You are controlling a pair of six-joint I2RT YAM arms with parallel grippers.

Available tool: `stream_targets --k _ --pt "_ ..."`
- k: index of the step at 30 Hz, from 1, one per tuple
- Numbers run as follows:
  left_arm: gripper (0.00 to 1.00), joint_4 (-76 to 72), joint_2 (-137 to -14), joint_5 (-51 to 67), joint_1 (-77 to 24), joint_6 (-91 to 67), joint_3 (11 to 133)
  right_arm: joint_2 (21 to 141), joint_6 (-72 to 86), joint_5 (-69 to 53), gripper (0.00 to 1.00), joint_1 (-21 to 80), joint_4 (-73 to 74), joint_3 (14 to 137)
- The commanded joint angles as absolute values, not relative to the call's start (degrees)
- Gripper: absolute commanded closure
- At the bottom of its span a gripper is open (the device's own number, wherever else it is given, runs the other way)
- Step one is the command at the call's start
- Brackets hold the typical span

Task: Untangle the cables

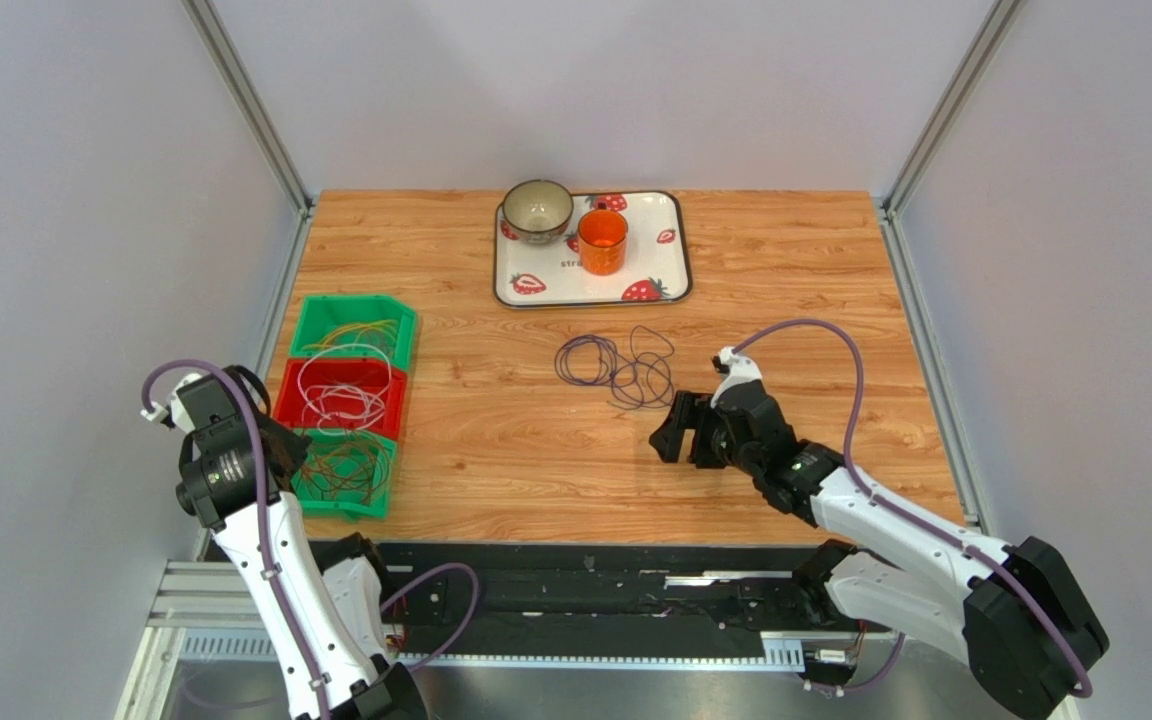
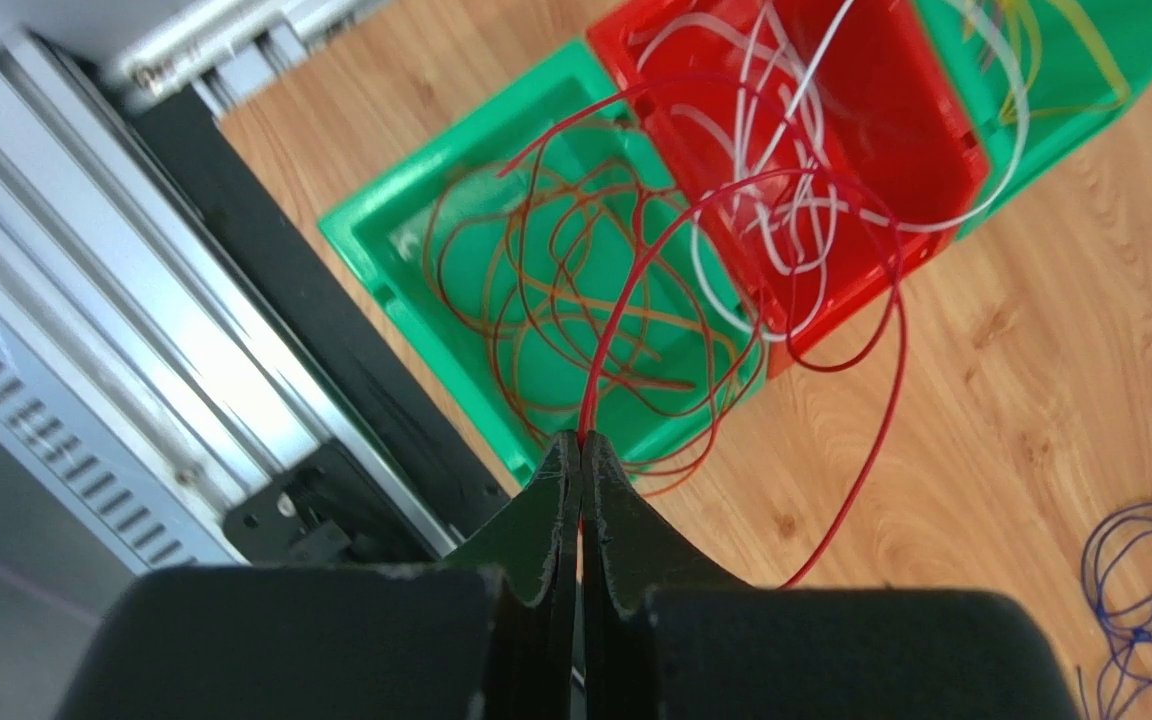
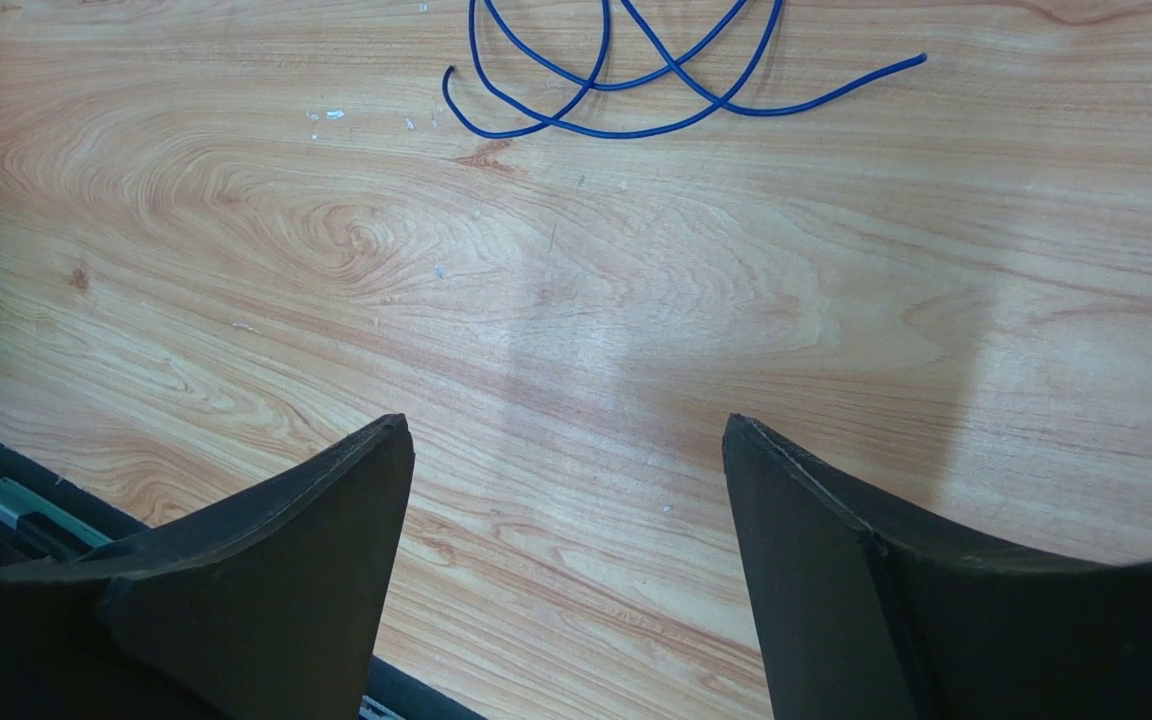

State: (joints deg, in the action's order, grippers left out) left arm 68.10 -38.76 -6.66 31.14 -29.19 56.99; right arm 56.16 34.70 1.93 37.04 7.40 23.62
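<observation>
My left gripper (image 2: 582, 438) is shut on a thin red cable (image 2: 593, 405), which rises from the fingertips over the near green bin (image 2: 387, 240) and loops down onto the wood at the right. That bin holds orange and dark red cables (image 2: 567, 300). White cables (image 2: 778, 150) lie in the red bin (image 2: 928, 135), yellow cables (image 2: 1048, 60) in the far green bin. A blue cable (image 1: 615, 365) lies in loose coils mid-table; its near loops (image 3: 642, 75) show in the right wrist view. My right gripper (image 1: 683, 432) hovers just in front of it, open and empty (image 3: 564, 428).
The three bins (image 1: 342, 393) stand in a row at the table's left edge. A strawberry-print tray (image 1: 660, 281) at the back holds a bowl (image 1: 537, 210) and an orange cup (image 1: 602, 240). A black rail (image 1: 597, 578) runs along the near edge.
</observation>
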Motion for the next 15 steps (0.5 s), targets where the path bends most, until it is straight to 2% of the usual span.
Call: stream_targets --k 1,7,15 --pt "1.00 67.32 -37.09 -7.63 32.52 -36.82 56.43 56.25 35.24 1.93 0.20 36.83 5.89 24.08" --pt "1.00 70.57 -39.72 -9.83 33.48 -46.83 53.70 58.62 35.51 1.85 0.21 36.83 6.76 25.22" --pt "1.00 66.28 -41.48 -4.41 40.77 -50.54 46.60 58.27 36.65 2.64 0.21 36.83 7.21 24.79"
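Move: The left hand already holds the red cable, most of it trailing below, and takes it to the near green bin, whose middle lies about 4 cm ahead, nearly straight on (1 cm left), and 17 cm below. The red bin with the white cable sits 13 cm farther out beyond that green bin. The blue cable lies about 36 cm to the hand's right and 20 cm ahead. From the right hand, the near green bin is some 46 cm left and 2 cm back. Down towards the near green bin, hesitantly at first and then faster, about 5 cm in all, with a slight draw back, the left hand lowers the red cable. As it sinks, the wrist turns some 20 degrees counter-clockwise and rolls a little, the shut fingers keeping their pinch on the cable. ##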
